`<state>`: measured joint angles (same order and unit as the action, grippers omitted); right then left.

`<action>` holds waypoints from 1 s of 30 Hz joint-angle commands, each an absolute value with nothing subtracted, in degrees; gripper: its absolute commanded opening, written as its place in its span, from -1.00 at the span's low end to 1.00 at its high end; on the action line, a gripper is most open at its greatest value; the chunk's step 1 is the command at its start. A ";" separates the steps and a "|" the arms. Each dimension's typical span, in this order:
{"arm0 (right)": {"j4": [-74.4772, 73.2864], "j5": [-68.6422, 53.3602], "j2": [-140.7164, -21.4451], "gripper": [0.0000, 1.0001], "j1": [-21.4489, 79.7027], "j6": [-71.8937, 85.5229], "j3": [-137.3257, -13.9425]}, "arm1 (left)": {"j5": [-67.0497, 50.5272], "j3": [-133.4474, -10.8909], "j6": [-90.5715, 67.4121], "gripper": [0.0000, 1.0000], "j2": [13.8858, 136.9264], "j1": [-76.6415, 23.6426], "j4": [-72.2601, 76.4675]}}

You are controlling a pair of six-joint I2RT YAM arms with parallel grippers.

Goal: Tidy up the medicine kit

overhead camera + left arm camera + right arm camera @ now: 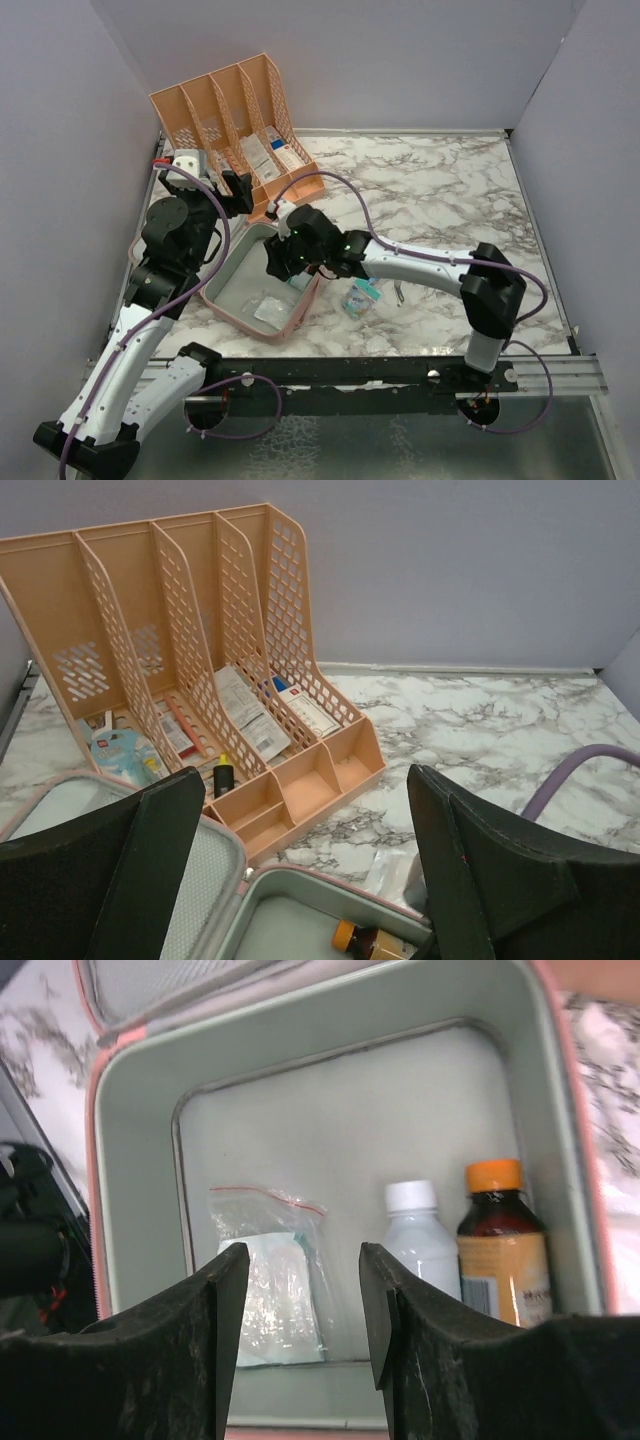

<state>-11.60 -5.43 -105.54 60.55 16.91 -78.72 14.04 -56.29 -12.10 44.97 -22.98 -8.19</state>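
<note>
The medicine kit lies open on the marble table, pink outside with pale grey-green lining. In the right wrist view its tray holds a clear zip bag with a pale pad, a white-capped bottle and a brown bottle with an orange cap. My right gripper hangs open just above the tray, with nothing between its fingers. My left gripper is open and empty at the kit's far edge, beside the mesh lid. From there the brown bottle shows in the tray.
A peach slotted desk organizer stands at the back left with boxes and leaflets in its slots. A teal packet and a small dark item lie right of the kit. A clear bag lies just behind the kit.
</note>
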 commanded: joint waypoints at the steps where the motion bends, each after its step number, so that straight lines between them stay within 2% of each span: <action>1: -11.92 8.10 -96.36 -0.04 60.91 25.01 -73.69 | 7.12 -57.75 -10.62 0.74 45.07 -22.85 -7.89; 7: -16.82 29.93 -85.53 -0.07 60.72 38.54 -64.33 | -7.88 -55.64 -9.79 0.74 47.83 -22.85 -7.87; 10: -21.42 34.26 -82.10 -0.07 58.92 46.24 -59.99 | -13.88 -54.35 -10.31 0.74 49.32 -22.85 -6.81; 14: -30.27 31.90 -80.05 -0.06 54.15 59.70 -54.89 | -19.46 -52.59 -12.44 0.74 51.66 -22.85 -4.79; 18: -30.18 23.81 -78.19 -0.03 49.26 66.69 -47.23 | -23.09 -52.06 -13.60 0.72 54.14 -22.94 -4.04; 22: -28.26 19.61 -77.42 -0.03 44.86 69.49 -42.37 | -23.37 -51.71 -13.95 0.72 55.70 -23.03 -3.19; 30: -24.48 20.59 -78.28 -0.04 40.04 70.60 -40.16 | -20.55 -51.61 -13.75 0.72 56.52 -23.03 -2.46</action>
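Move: The scissors lie about 32 cm to the right of my empty right hand, some 3 cm ahead and 14 cm lower. At that same level, the mask packet is 26 cm to this hand's right and 5 ahead, the swab bag 22 cm right and level with it, the green box 18 cm right and 8 ahead. From my left hand, the scissors are roughly 37 cm right, 3 cm back and 39 cm below. I swing my right hand, fingers still half open, about 28 cm right out of the case, first rising nearly 5 cm, then sinking well below its starting height towards the scissors. Its wrist turns some 75 degrees clockwise and tips the fingers down. Meanwhile my empty left hand goes 11 cm right and 9 down, turning about 35 degrees clockwise. ##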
